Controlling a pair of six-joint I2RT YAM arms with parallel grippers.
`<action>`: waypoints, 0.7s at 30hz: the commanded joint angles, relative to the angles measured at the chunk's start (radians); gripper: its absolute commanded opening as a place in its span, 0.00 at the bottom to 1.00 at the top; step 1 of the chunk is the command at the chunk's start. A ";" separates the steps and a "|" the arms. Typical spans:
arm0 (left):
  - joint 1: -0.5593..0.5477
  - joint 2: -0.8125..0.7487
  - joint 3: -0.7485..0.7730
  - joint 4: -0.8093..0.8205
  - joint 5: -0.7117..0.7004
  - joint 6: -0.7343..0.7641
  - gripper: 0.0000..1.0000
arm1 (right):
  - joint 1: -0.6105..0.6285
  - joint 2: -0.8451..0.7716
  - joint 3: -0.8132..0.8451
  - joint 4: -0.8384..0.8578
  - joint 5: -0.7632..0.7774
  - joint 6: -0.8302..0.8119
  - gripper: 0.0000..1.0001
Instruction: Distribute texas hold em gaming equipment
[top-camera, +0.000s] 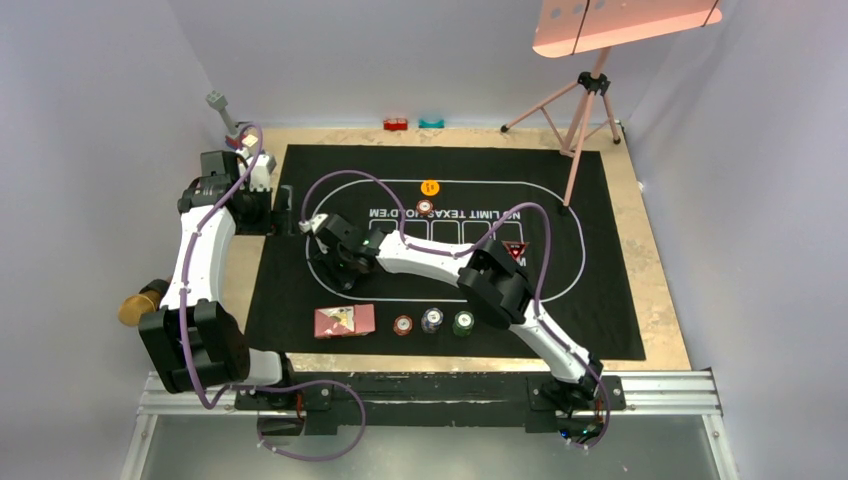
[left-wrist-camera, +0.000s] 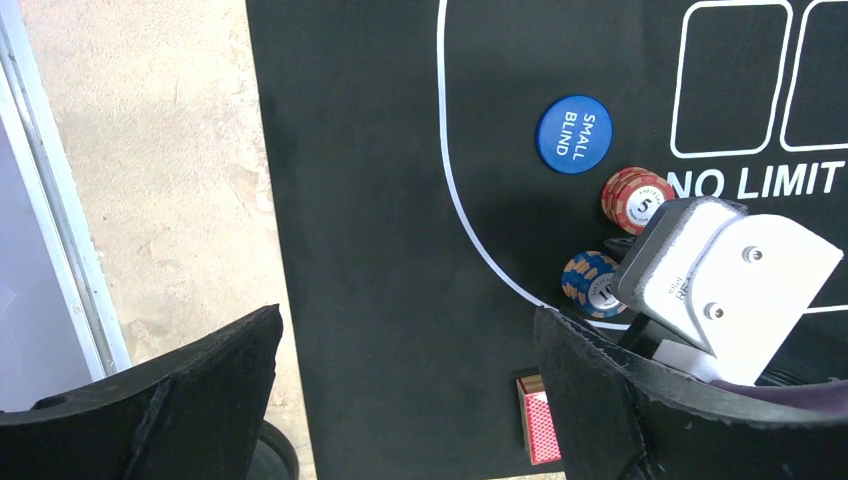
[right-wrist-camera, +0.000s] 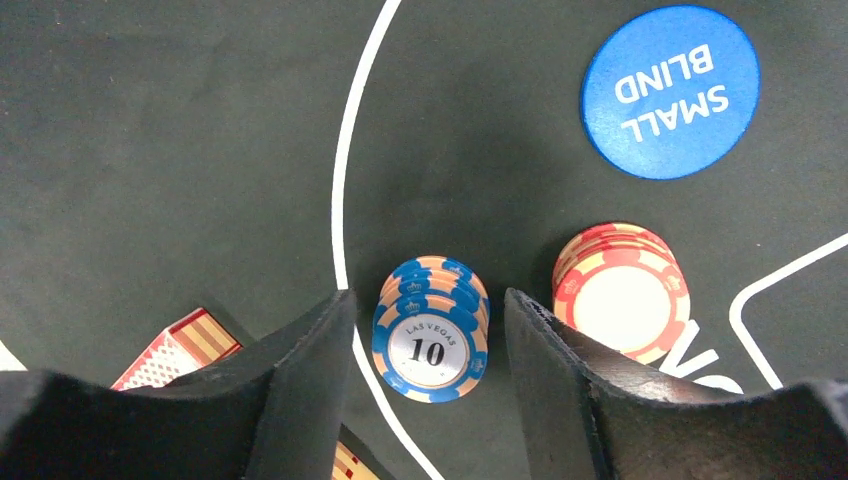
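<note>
A stack of blue poker chips (right-wrist-camera: 430, 335) marked 10 stands on the mat's white line between the fingers of my right gripper (right-wrist-camera: 428, 310), which is open with a gap on each side. Beside it are a red chip stack (right-wrist-camera: 620, 290) and the blue SMALL BLIND disc (right-wrist-camera: 670, 90). Red-backed cards (right-wrist-camera: 175, 355) lie at the left finger. My left gripper (left-wrist-camera: 410, 380) hangs open and empty over the mat's left edge, next to a red card deck (left-wrist-camera: 537, 418). From above I see more cards (top-camera: 345, 320), four chip stacks (top-camera: 431, 320), an orange disc (top-camera: 431, 187) and the triangle marker (top-camera: 514, 250).
The black mat (top-camera: 600, 300) covers most of the wooden table. Small toy blocks (top-camera: 396, 124) sit at the back edge. A pink tripod (top-camera: 585, 110) stands at the back right. A gold object (top-camera: 140, 305) lies off the table's left side, by the left arm.
</note>
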 joint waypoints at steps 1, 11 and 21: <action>0.008 -0.003 0.024 0.020 0.019 -0.012 1.00 | -0.008 -0.100 -0.004 0.018 -0.010 -0.014 0.62; 0.008 -0.014 0.021 0.023 0.020 -0.009 1.00 | -0.009 -0.343 -0.038 0.009 0.002 -0.034 0.63; 0.008 -0.017 0.013 0.023 0.040 0.000 1.00 | -0.016 -0.691 -0.524 -0.083 0.026 0.006 0.90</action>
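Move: The right hand's point is at the blue 10-chip stack it has just set down, whose middle is about 1 cm below, with the fingers already apart around it. The red 5-chip stack is some 5 cm ahead and 3 cm right, the small blind disc 9 cm ahead and 1 cm left. The supply stack of blue chips is roughly 8 cm back and 19 cm right. From the left hand, the set-down stack is about 5 cm back, 14 cm right and 16 cm below. The right hand lifts off from around the blue 10-chip stack, starting slowly and then climbing fast almost straight up to about 20 cm, the fingers spreading much wider, mostly late in the climb. Near the top it swings away to the right by some 8 cm and slightly back, while the wrist tips so that the fingers point less steeply down and more out to the forward left. ##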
